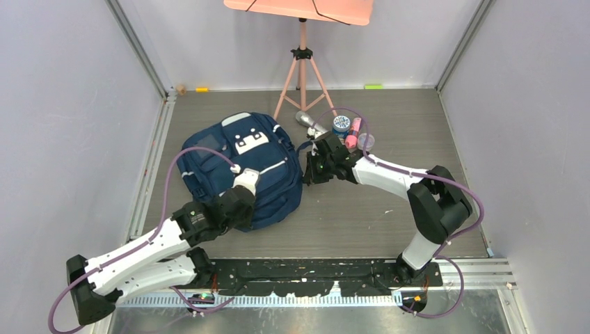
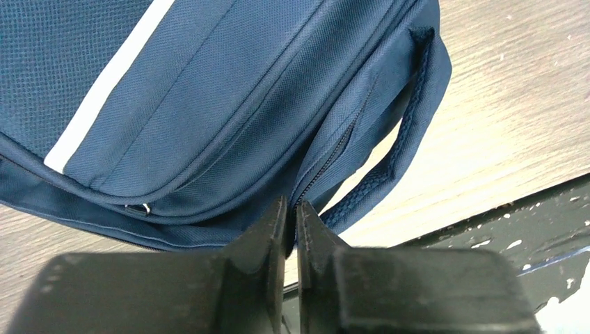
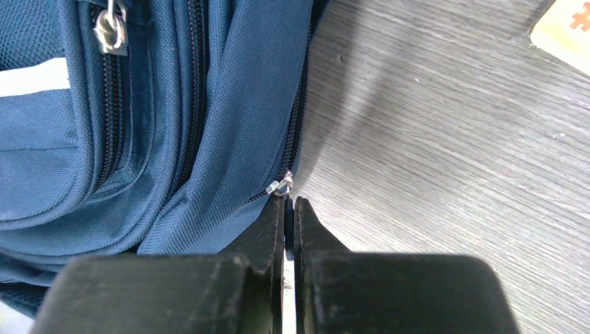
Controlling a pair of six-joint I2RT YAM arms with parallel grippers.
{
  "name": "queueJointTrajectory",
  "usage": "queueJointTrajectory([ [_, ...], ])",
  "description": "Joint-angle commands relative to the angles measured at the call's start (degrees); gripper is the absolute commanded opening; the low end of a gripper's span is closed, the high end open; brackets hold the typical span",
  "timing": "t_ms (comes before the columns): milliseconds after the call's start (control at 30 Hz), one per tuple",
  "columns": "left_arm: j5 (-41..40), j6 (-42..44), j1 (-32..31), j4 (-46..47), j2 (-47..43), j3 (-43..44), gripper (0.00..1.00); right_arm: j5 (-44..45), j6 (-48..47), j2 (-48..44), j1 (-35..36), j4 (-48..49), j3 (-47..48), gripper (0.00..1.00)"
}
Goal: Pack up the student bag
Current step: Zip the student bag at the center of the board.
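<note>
The student bag (image 1: 209, 163) lies flat on the table, navy with thin white stripes and a white patch on its front pocket. My left gripper (image 1: 240, 205) is at the bag's near edge. In the left wrist view its jaws (image 2: 292, 209) are shut and pinch the navy fabric (image 2: 229, 104) beside a zipper, close to a carry loop (image 2: 407, 132). My right gripper (image 1: 307, 175) is at the bag's right side. Its jaws (image 3: 289, 203) are shut on the dark pull tab of the silver zipper slider (image 3: 281, 185).
Behind the right gripper lie a silver object (image 1: 306, 120), a blue round tin (image 1: 340, 124), a pink bottle (image 1: 353, 133) and a clear cup (image 1: 365, 141). A pink tripod (image 1: 300, 69) carries an orange board (image 1: 299, 8) at the back. Grey walls close in both sides.
</note>
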Motion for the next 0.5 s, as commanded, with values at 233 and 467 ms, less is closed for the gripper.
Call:
queueJointTrajectory([
  [233,12.97,6.03,0.07,20.60,4.77,6.11,0.60,-3.17,1.34,-1.69,-1.38,1.79,-1.03,0.01],
  [467,18.54,12.46,0.07,29.40,20.11,12.41,0.65,-3.60,2.06,-3.16,-1.24,2.77,-2.01,0.01],
])
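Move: My left fingers are shut on the loose edge at the student bag's near end. From them, the zipper pull in my right gripper lies about 13 cm ahead, 12 cm to the right and 5 cm lower. The bag's white stripe is some 13 cm ahead, nearly straight. My right fingers already hold that pull; from them the orange card lies about 8 cm ahead and 7 cm right, the microphone 14 cm ahead and 4 cm right. I open my left fingers to about two thirds and let go of the bag's edge, lift some 5 cm, and swing right about 10 cm, finishing with a few centimetres forward, over the near part of the bag towards my right gripper. The left wrist rolls and turns roughly 15 degrees clockwise. My right hand stays nearly put, keeping its pinch on the zipper pull. ##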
